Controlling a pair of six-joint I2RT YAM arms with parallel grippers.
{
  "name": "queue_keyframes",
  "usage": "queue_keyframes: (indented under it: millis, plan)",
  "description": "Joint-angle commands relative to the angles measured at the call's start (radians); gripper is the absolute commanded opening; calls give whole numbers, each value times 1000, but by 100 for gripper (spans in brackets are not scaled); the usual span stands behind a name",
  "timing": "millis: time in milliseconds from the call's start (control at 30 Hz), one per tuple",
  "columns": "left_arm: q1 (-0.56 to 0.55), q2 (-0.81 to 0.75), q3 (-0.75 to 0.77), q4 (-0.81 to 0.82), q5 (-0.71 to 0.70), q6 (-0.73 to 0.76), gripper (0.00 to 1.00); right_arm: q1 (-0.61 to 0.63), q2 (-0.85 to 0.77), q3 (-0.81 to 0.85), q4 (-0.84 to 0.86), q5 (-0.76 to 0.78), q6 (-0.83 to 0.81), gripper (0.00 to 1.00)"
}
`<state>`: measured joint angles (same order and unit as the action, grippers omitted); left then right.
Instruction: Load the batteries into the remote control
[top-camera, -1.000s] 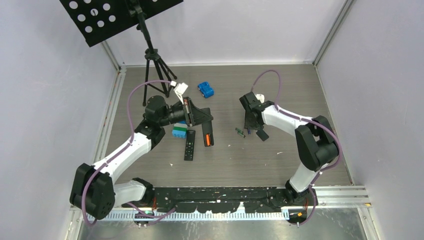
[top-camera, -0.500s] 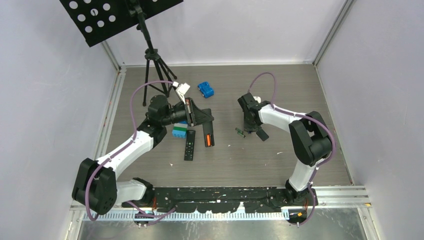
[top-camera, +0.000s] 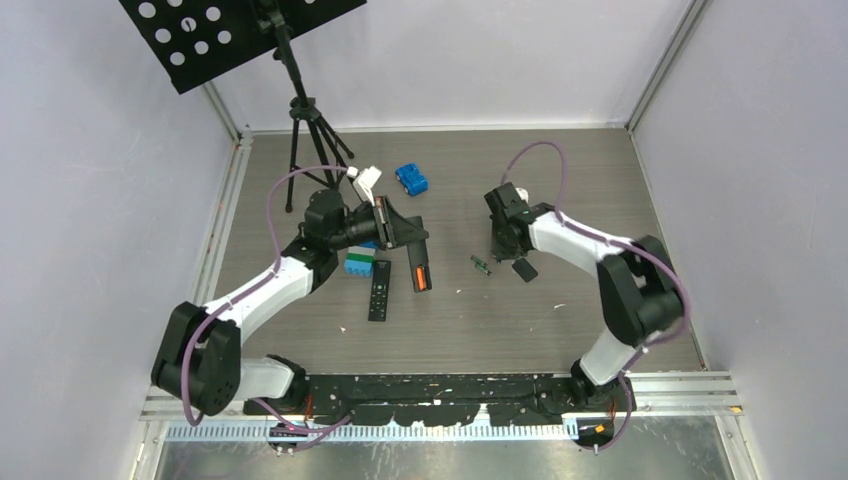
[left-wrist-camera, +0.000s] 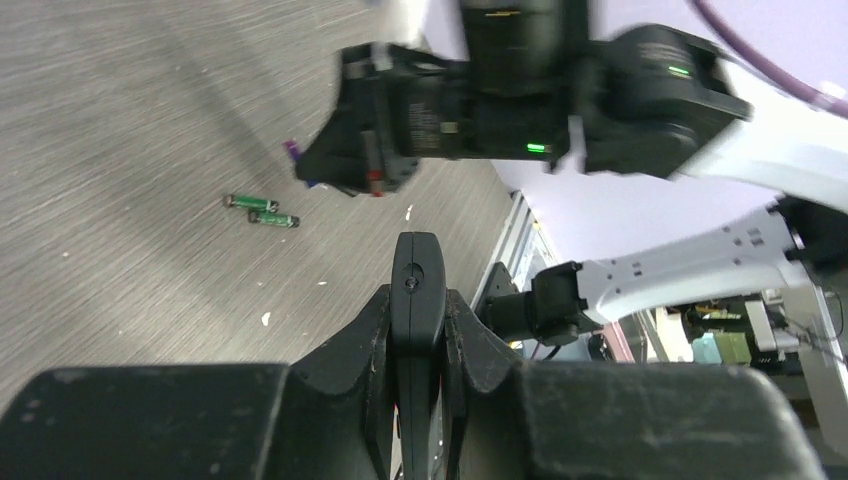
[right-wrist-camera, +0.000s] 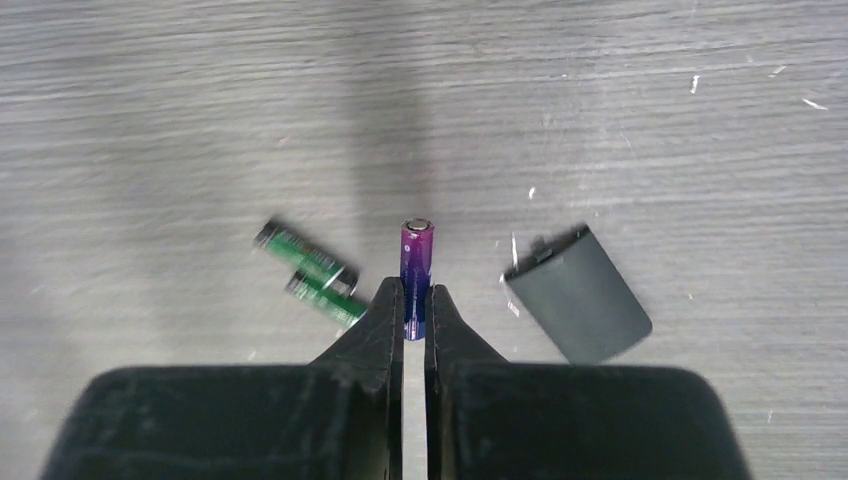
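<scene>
My left gripper (top-camera: 405, 238) is shut on the black remote control (top-camera: 420, 270), which hangs over the table with an orange battery showing in its recess. In the left wrist view the remote control (left-wrist-camera: 417, 280) stands edge-on between the jaws of the left gripper (left-wrist-camera: 418, 302). My right gripper (right-wrist-camera: 415, 297) is shut on the near end of a blue-purple battery (right-wrist-camera: 417, 258), which points away from the fingertips. Two dark green batteries (right-wrist-camera: 310, 272) lie side by side just left of it. From above, the right gripper (top-camera: 503, 252) is right of these green batteries (top-camera: 482, 265).
A dark battery cover (right-wrist-camera: 580, 297) lies right of the right gripper. A second black remote (top-camera: 379, 291) and a blue block (top-camera: 358, 266) lie under the left arm. A blue toy car (top-camera: 410, 180) and a tripod (top-camera: 305, 140) stand farther back.
The right gripper's jaws have closed onto the blue-purple battery. The left arm has shifted the held remote slightly to the right.
</scene>
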<state>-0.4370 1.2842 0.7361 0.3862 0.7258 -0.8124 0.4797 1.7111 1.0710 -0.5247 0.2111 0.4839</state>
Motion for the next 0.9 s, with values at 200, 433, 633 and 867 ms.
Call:
queue_keyframes:
  millis: [200,433,633,867]
  plan:
    - [2,94,45,26,-60,-129,0,128,-585,-168,323,-242,-58,0]
    - [-9,142,31,252,22,-260,0,288,-743,-208,421,-240,-108,0]
    - [-16,150,21,307,5,-293,0,357,-730,-160,340,-218,-114,0]
    - [-17,141,7,311,-40,-315,0,397,-695,-126,278,-216,-81,1]
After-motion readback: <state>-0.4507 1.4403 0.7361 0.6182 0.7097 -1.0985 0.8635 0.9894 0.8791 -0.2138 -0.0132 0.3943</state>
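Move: The right hand already holds the purple battery; the open compartment of the black remote control, held by the left hand, lies some 18 cm to its left, 14 cm back and 20 cm higher. The two green batteries lie about 4 cm left and 1 cm back, the battery cover 6 cm right and 2 cm back, both some 2 cm below. From the left hand the purple battery is roughly 5 cm ahead, 19 cm right and 21 cm below. Up fast by some 22 cm, then also left and back by 11 to 13 cm, the right hand carries the pinched purple battery to the remote's open compartment, its fingers swinging from pointing down to pointing left and forward. The left hand keeps the remote, dips and comes back up, ending slightly forward and right, tilting the compartment end up about 15 degrees. ##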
